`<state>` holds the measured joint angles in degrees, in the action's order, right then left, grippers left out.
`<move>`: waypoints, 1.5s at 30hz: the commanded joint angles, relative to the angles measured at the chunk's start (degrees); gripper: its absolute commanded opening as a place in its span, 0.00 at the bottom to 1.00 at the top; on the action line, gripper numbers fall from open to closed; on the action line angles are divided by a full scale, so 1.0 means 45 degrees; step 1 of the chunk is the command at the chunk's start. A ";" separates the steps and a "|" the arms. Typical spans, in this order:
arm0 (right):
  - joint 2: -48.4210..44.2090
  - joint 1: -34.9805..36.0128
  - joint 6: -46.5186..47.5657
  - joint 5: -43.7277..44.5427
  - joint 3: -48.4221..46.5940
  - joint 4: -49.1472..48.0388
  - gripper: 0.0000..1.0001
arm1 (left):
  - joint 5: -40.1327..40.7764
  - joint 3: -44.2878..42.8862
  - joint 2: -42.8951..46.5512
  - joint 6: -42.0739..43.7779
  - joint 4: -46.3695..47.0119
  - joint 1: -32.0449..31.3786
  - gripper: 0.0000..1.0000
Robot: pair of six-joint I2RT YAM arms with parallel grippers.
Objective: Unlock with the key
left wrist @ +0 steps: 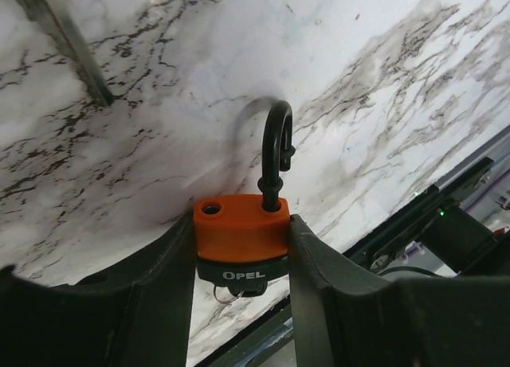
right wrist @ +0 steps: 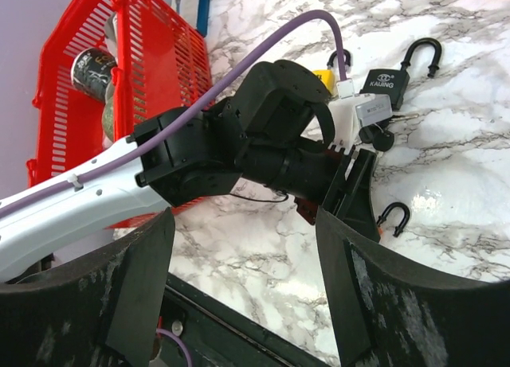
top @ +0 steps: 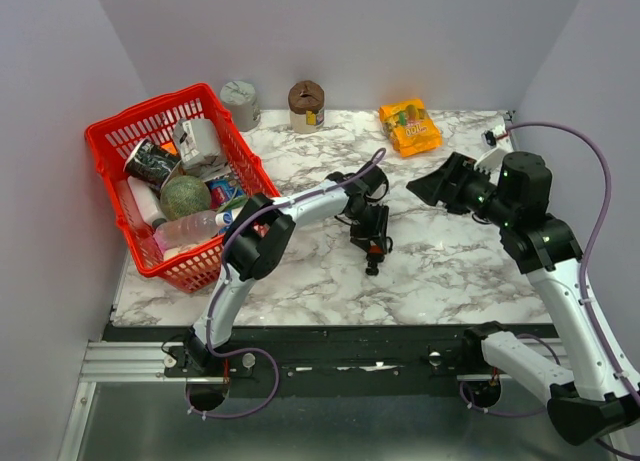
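An orange padlock with a black base marked OPEL sits between my left gripper's fingers. My left gripper is shut on its body, low over the marble table at mid-table. The black shackle stands swung out, one leg in the body and the other hole empty. A dark key with a small ring pokes from the padlock's underside. My right gripper hovers open to the right, pointing at the left wrist, with nothing between its fingers.
A second black padlock with a key lies on the marble beyond the left wrist. A red basket full of items stands at the left. An orange snack bag, a grey tin and a brown cup stand along the back.
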<state>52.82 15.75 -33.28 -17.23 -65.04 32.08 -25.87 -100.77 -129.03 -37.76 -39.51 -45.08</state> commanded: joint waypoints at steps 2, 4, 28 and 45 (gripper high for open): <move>0.0059 -0.0003 -0.0047 -0.0194 0.0350 -0.0370 0.79 | 0.2192 -0.0340 -0.0232 0.0285 -0.0945 0.0077 0.00; 0.0137 -0.0003 0.0264 -0.0116 0.0468 -0.0429 0.79 | 0.2738 -0.0749 -0.0388 0.0421 -0.1278 0.0018 0.00; 0.0118 -0.0003 0.0599 0.1564 0.3650 -0.1091 0.77 | 0.4536 -0.0578 0.2867 0.3583 0.0242 -0.0256 0.79; 0.4411 0.2768 -0.1258 0.3320 0.3322 -0.2285 0.75 | 0.4420 0.1826 0.8867 0.3918 0.1865 0.2438 0.94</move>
<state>66.87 23.94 -37.12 -7.77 -45.41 22.24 -4.58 -94.45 -93.01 -19.42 -30.79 -37.80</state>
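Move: The left fingers hold the orange padlock, shackle already open and keys at its foot, low over the table; its resting spot is bare marble about 3 cm ahead, 2 cm left and 3 cm down. From the left hand the black padlock lies roughly 14 cm ahead and 2 cm left, the yellow one 15 cm ahead and 11 cm left. The orange padlock is some 10 cm left, 2 cm ahead and 29 cm below the open right hand, with the black one about 14 cm beyond it. Ease the left gripper forward and left about 4 cm, low over the marble, tilting it a little, then open the fingers to let go of the orange padlock. Lift straight away some 25 cm, swinging the fingertips forward and pulling left at the end. Meanwhile sink the open right gripper about 19 cm towards the padlock, tipping it down, fingers clear. ##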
